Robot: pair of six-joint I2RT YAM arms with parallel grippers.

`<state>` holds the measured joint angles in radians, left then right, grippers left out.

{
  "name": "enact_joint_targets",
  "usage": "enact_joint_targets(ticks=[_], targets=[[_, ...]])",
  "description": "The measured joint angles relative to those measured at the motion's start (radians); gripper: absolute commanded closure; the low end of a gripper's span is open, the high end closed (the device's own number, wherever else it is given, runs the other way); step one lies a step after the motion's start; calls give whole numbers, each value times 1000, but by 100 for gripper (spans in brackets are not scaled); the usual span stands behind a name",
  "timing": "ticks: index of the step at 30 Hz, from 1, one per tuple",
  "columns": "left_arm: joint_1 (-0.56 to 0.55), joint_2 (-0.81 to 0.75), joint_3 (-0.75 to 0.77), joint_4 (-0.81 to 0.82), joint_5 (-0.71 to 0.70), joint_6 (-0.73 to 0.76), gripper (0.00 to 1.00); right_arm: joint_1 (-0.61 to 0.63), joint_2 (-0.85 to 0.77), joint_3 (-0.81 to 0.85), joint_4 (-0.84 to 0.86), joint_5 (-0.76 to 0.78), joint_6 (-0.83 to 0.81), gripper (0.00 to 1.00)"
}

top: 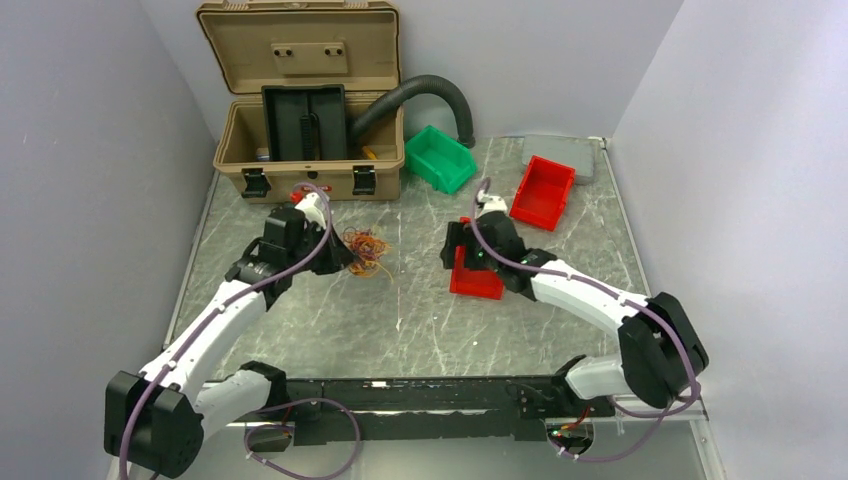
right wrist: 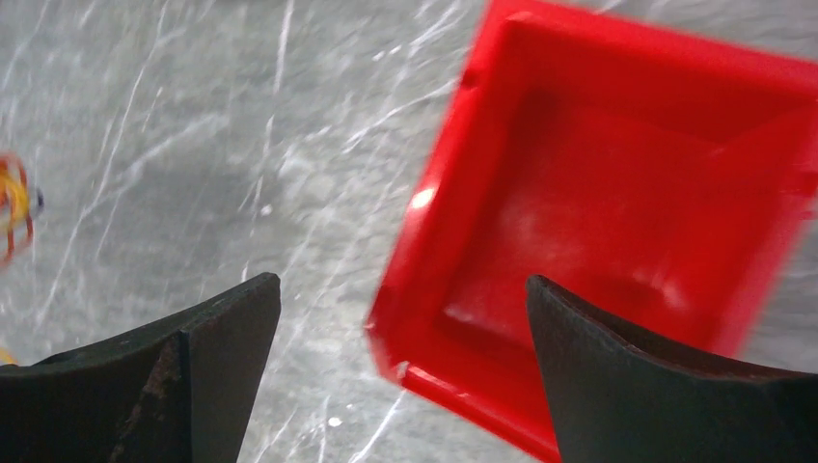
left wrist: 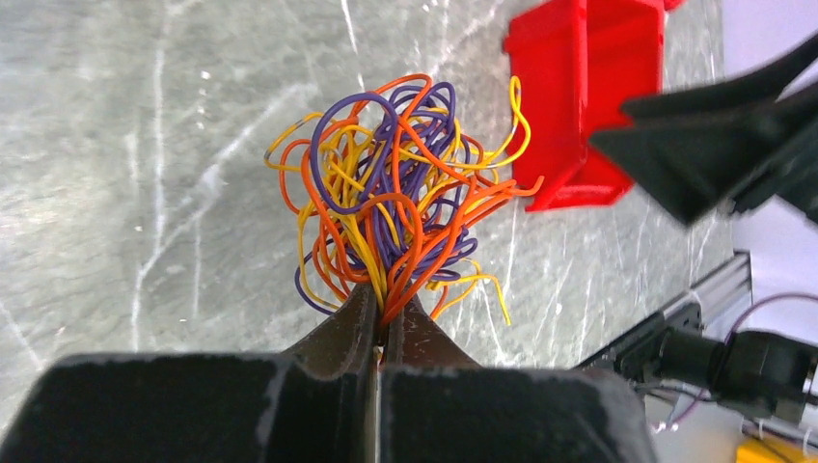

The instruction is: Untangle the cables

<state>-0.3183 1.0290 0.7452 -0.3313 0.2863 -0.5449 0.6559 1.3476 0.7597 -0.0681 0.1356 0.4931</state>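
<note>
The cables (left wrist: 395,183) are a loose ball of thin orange, yellow and purple wires, and my left gripper (left wrist: 391,307) is shut on a bunch of strands at the ball's near end. From above, the tangle (top: 367,247) sits just right of the left gripper (top: 343,257), left of the table's centre. My right gripper (right wrist: 400,289) is open and holds nothing. It hovers over the left rim of a red bin (right wrist: 627,193), one finger over the table and the other over the bin. A bit of the wires (right wrist: 13,204) shows at that view's left edge.
An open tan toolbox (top: 300,150) stands at the back left with a black corrugated hose (top: 430,90) curving out of it. A green bin (top: 440,158), a second red bin (top: 543,190) and a grey tray (top: 567,155) stand at the back right. Walls close both sides.
</note>
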Motion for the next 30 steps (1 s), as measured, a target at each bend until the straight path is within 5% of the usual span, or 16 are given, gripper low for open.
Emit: enact_joint_targets(ticks=[6,17,30], targets=[[-45,-18,-80,74,65,10,100,-179,-33,-6,1,-63,11,0],[-65,-174,-174,166,93,10,100,-200,150,13,34,-134,34,0],[-66,-238,-218,157,90,28,100,-216,523,395,44,-110,11,0]])
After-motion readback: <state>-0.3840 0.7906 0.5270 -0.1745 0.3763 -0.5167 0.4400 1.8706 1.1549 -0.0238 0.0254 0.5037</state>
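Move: The near red bin's middle is about 6 cm to the right of the open right hand, 1 cm ahead and some 8 cm below. The green bin lies roughly 26 cm ahead and 3 cm left of that hand; the far red bin, about 17 cm ahead and 19 cm right. The left hand has the cables pinched, the tangle bunched about 3 cm ahead, 4 cm right and 3 cm below; the near red bin is some 28 cm to its right, 4 cm ahead. The right hand comes to bear on the near red bin's far wall with its right finger inside and its left finger outside: it swings right and a little forward, sinks about 5 cm, then pushes forward some 10 cm, drifting left, fingers kept wide. The left hand keeps its pinch on the cables, easing back about 4 cm and slightly right while turning a little clockwise and tipping up. ##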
